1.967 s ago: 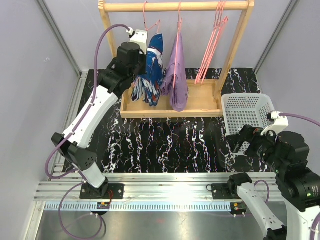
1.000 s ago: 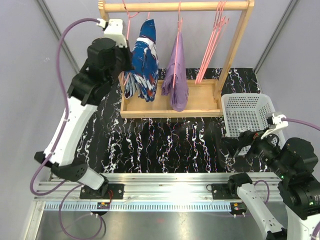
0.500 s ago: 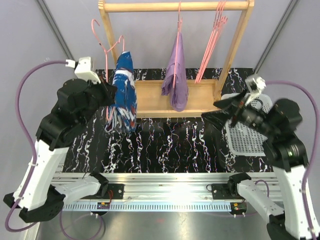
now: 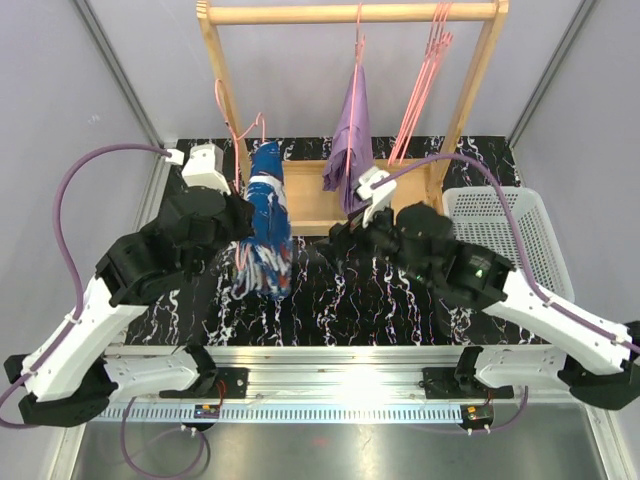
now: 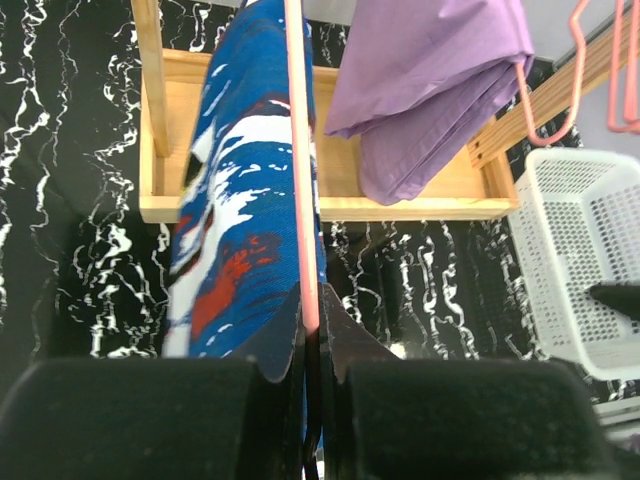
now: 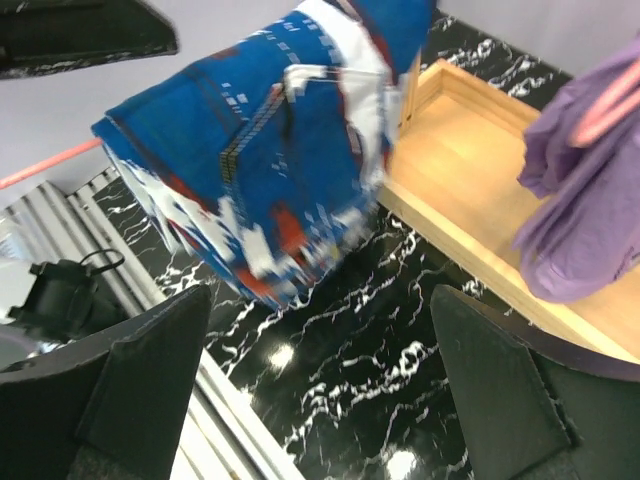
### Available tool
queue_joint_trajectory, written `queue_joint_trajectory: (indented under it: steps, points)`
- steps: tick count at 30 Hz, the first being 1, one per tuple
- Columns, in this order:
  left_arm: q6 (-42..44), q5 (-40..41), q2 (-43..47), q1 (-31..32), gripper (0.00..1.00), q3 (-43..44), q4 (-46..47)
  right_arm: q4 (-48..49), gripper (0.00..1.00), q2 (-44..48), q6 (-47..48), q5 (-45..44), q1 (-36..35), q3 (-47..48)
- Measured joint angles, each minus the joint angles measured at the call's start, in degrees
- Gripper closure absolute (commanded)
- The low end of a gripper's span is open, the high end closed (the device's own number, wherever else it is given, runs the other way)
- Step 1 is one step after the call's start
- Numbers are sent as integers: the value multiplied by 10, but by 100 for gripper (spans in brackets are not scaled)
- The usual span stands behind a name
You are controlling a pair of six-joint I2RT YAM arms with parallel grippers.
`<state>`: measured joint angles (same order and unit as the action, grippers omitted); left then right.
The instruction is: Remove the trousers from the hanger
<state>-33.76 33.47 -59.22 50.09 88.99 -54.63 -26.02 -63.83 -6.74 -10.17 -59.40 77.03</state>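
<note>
My left gripper is shut on the pink hanger, which is off the rail and held over the table in front of the rack. The royal blue patterned trousers drape over that hanger and also show in the left wrist view and the right wrist view. My right gripper is open wide and empty, just right of the blue trousers and apart from them; it shows in its own view. The lilac trousers hang on another pink hanger on the rail.
The wooden rack stands at the back with its tray base and several empty pink hangers. A white basket sits at the right, partly behind my right arm. Grey walls close in both sides.
My left arm lifted the hanger with the blue trousers off the rail and brought it forward. My right arm swung from beside the basket to the middle, next to the blue trousers.
</note>
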Motion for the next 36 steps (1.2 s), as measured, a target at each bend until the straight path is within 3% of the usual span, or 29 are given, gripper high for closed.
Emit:
queue_joint_trajectory:
  steps: [6,12,20,36]
  points:
    - [-50,68,3,50,100,5,1,140,1,-23,31,-147,-121,-93]
    - [-82,94,3,68,100,41,3,269,1,-112,93,-234,-184,-115]
    - [-99,116,1,70,100,101,16,382,0,-200,141,-265,-189,-119]
    - [-103,130,-3,70,100,141,69,434,1,-255,118,-245,-178,-88]
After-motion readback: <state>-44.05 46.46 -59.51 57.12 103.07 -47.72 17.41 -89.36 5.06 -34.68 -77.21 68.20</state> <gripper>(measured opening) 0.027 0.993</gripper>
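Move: From the right hand the blue trousers, hanging on the hanger the left hand already holds, are about 10 cm to the left, 4 cm ahead, their middle 4 cm lower. The purple trousers hang some 20 cm ahead and 5 cm to its right, about level with it; the rack tray lies some 22 cm ahead, 3 cm right, far below. For the left hand, the blue trousers' middle is about 5 cm ahead, 3 cm right and 6 cm below. Leftward and down goes the right hand, about 15 cm across and 10 cm down before easing back up slightly, its tips tilting up and its fingers still wide open, to the blue trousers' hanging lower ends. Meanwhile the left hand keeps its pinch on the hanger and raises it some 12 cm, rolling about 25 degrees left-side-down with its tips lifting. ##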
